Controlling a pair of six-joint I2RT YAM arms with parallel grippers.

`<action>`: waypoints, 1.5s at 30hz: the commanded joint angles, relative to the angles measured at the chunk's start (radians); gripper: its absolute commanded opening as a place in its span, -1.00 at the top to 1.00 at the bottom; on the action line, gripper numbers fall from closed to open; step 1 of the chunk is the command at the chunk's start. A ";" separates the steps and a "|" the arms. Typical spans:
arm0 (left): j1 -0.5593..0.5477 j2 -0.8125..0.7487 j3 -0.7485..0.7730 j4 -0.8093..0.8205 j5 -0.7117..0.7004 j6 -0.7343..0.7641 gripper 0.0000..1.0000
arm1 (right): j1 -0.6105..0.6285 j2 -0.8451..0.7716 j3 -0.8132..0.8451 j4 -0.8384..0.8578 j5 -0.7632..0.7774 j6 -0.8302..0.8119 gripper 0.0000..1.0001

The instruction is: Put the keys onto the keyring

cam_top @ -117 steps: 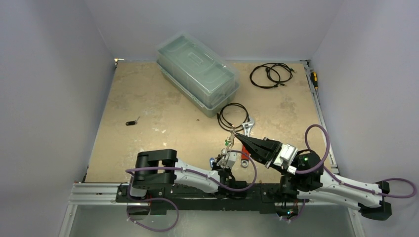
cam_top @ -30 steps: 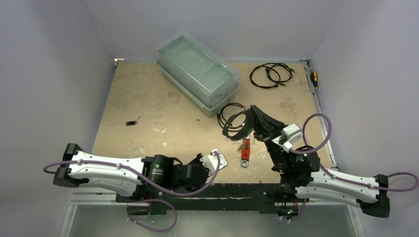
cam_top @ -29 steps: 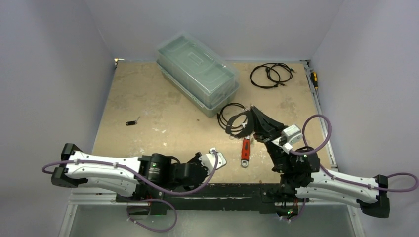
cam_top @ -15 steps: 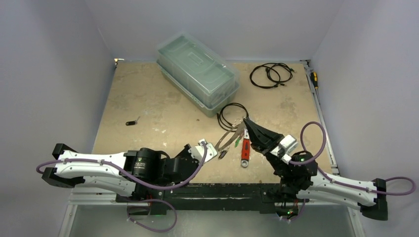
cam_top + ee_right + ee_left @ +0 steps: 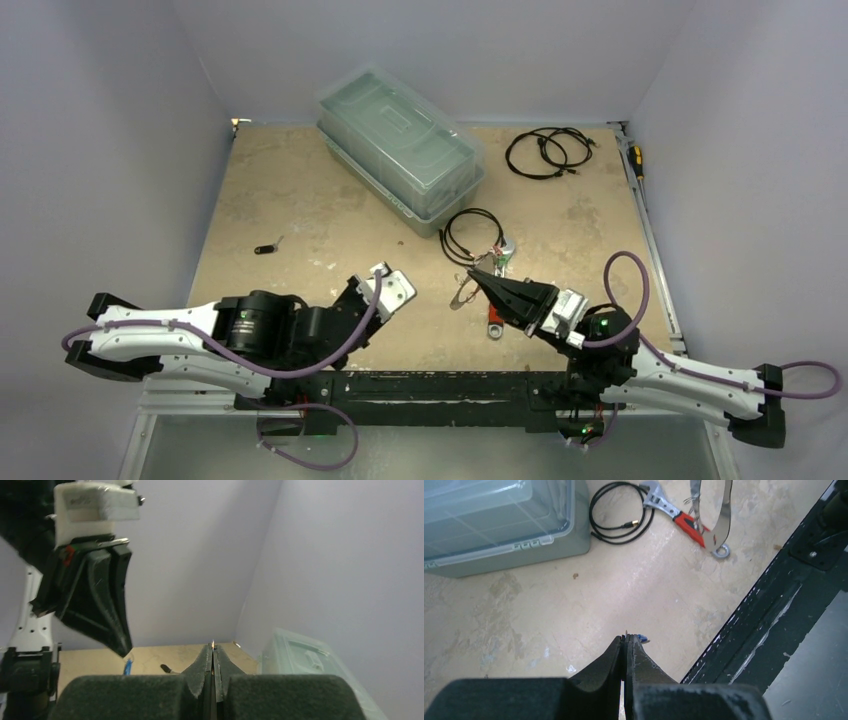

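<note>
My right gripper points left above the table, shut on the keyring, a thin silvery loop that hangs from its tips. The left wrist view shows that loop dangling in front of the red-handled wrench. My left gripper slants down to the left of it, shut on a blue-tagged key. The two grippers are apart. A black-tagged key lies alone on the table, far left.
A clear lidded plastic box stands at the back centre. Black coiled cables lie behind the wrench and at the back right. A screwdriver rests by the right wall. The black front rail runs close to my left gripper.
My right gripper is back about where it was with the keyring and now points left, over the table. My left gripper lifted and moved left and back with the blue key.
</note>
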 commanded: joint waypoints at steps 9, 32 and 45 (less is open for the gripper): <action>-0.003 -0.085 0.016 0.233 0.090 0.220 1.00 | -0.002 0.006 0.064 -0.063 -0.261 0.073 1.00; -0.003 -0.117 -0.054 0.515 0.254 0.375 1.00 | -0.012 0.153 0.038 0.312 -0.342 0.418 1.00; -0.003 -0.115 -0.124 0.686 0.289 0.386 1.00 | -0.067 0.214 -0.022 0.555 -0.360 0.594 1.00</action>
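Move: The right hand already holds the keyring, its middle some 15 cm to the left hand's right, about 3 cm ahead and 2 cm above it. The left hand holds the blue key, which lies roughly 14 cm to the right hand's left, 2 cm back and 11 cm below. Down on the table, some 35 cm below the right hand, the wrench lies about 12 cm ahead and 5 cm right, and the coiled cable about 28 cm straight ahead. Back and to its left, the right hand brings the keyring about 7 cm in towards the left hand, dipping and then rising slightly, while turning counter-clockwise some 30 degrees. The left hand rises about 8 cm and reaches 6 cm right towards it, easing back slightly, rolling its left side down and turning clockwise. Both grippers stay shut on what they hold, with the fingertips ending a few centimetres apart. ##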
